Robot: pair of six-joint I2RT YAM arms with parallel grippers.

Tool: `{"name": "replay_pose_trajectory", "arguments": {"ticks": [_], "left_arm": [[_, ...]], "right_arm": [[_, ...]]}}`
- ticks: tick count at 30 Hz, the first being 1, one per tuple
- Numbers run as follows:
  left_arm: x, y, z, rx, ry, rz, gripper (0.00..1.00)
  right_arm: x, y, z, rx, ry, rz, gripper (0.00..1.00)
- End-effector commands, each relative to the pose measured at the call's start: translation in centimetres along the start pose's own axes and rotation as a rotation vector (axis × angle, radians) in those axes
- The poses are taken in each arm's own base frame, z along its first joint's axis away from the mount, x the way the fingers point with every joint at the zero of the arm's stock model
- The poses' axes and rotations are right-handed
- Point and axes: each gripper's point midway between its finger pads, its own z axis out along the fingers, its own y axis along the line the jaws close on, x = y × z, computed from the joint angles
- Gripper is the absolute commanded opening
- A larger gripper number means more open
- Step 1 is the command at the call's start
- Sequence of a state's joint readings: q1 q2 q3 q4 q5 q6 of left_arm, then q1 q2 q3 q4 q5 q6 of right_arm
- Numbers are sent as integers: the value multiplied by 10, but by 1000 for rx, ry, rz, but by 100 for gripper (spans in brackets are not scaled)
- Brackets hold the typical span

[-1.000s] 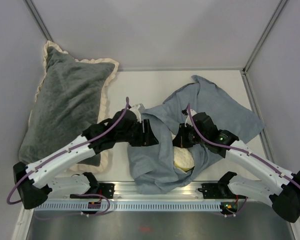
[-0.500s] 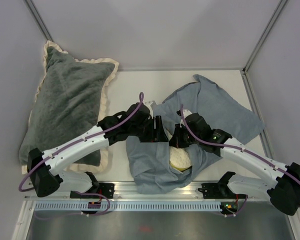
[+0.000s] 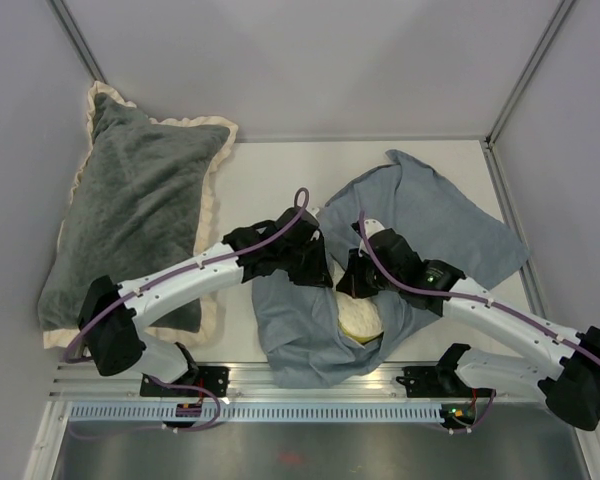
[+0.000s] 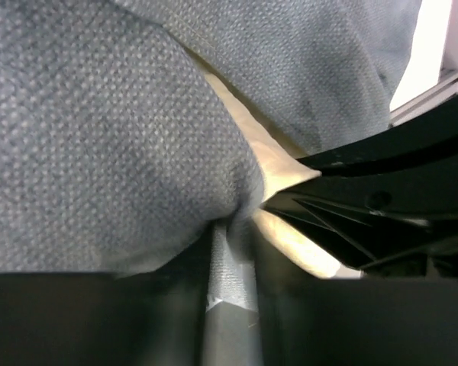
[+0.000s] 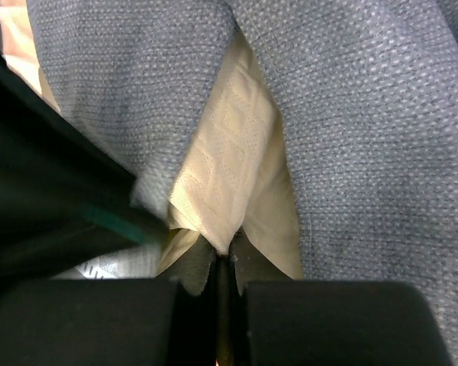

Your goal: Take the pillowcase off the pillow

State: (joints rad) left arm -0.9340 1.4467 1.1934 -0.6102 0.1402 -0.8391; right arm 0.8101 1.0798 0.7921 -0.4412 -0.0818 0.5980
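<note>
The grey-blue pillowcase (image 3: 430, 215) lies crumpled across the table's middle and right, still wrapped round the cream quilted pillow (image 3: 360, 318), which shows through its opening. My left gripper (image 3: 320, 272) is shut on a fold of the pillowcase (image 4: 99, 137) at the opening's left side; the cream pillow (image 4: 290, 236) shows beside it. My right gripper (image 3: 352, 280) is shut on a pinched corner of the pillow (image 5: 229, 175), with pillowcase cloth (image 5: 366, 114) on both sides. The two grippers are close together above the pillow.
A large dark grey plush pillow (image 3: 130, 200) with a cream ruffle lies at the left against the wall. Grey walls close in the table (image 3: 270, 180) on three sides. A metal rail (image 3: 300, 385) runs along the near edge.
My left arm has swung right and forward, bringing its gripper next to the right gripper. The pillowcase's left edge lies mostly where it did. The right gripper has shifted slightly left.
</note>
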Motion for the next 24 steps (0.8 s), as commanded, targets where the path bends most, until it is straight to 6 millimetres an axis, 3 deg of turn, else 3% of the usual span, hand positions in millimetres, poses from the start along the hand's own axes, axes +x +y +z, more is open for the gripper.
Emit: {"name": "replay_pose_trajectory", "arguments": {"ticks": [1, 3, 5, 6, 8, 9, 15, 20, 24], "left_arm": [[-15, -12, -3, 14, -54, 27, 14], [-15, 7, -7, -74, -76, 23, 2], [-16, 25, -17, -147, -114, 19, 2], [-14, 46, -21, -230, -136, 8, 2], [-14, 61, -37, -267, -185, -19, 2], [-11, 79, -39, -311, -201, -49, 2], [-20, 129, -77, -344, -375, -195, 2], [-34, 176, -69, -346, -338, -282, 2], [-54, 186, -61, -321, -334, -294, 2]], "right_arm": [[-39, 32, -21, -87, -134, -1, 0], [-37, 27, -24, -70, -137, -7, 0], [-35, 24, -27, -60, -137, -12, 0], [-33, 22, -30, -50, -134, -16, 0], [-30, 18, -35, -36, -132, -25, 0], [-26, 13, -40, -21, -126, -31, 0], [-9, -1, -58, 13, -111, -38, 0], [3, 3, -87, -39, -98, -43, 0], [8, 10, -101, -83, -87, -48, 0]]}}
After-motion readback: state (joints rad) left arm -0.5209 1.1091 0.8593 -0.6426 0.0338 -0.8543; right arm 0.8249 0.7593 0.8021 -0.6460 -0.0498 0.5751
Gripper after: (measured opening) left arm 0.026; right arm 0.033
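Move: The pillowcase's near opening edge lies right between the left hand's half-open fingers, about 1 cm below its hand point, and some 3 cm left and 1 cm ahead of the right hand. The pillow's bared end lies about 7 cm right of the left hand, 7 cm back and 5 below. From the right hand, already gripping the pillow, that end is roughly 4 cm right, 6 back and 4 below. Left pinches the pillowcase edge, pulling 16 cm left; right, still gripping pillow, rises 5 cm, rightward and back. ##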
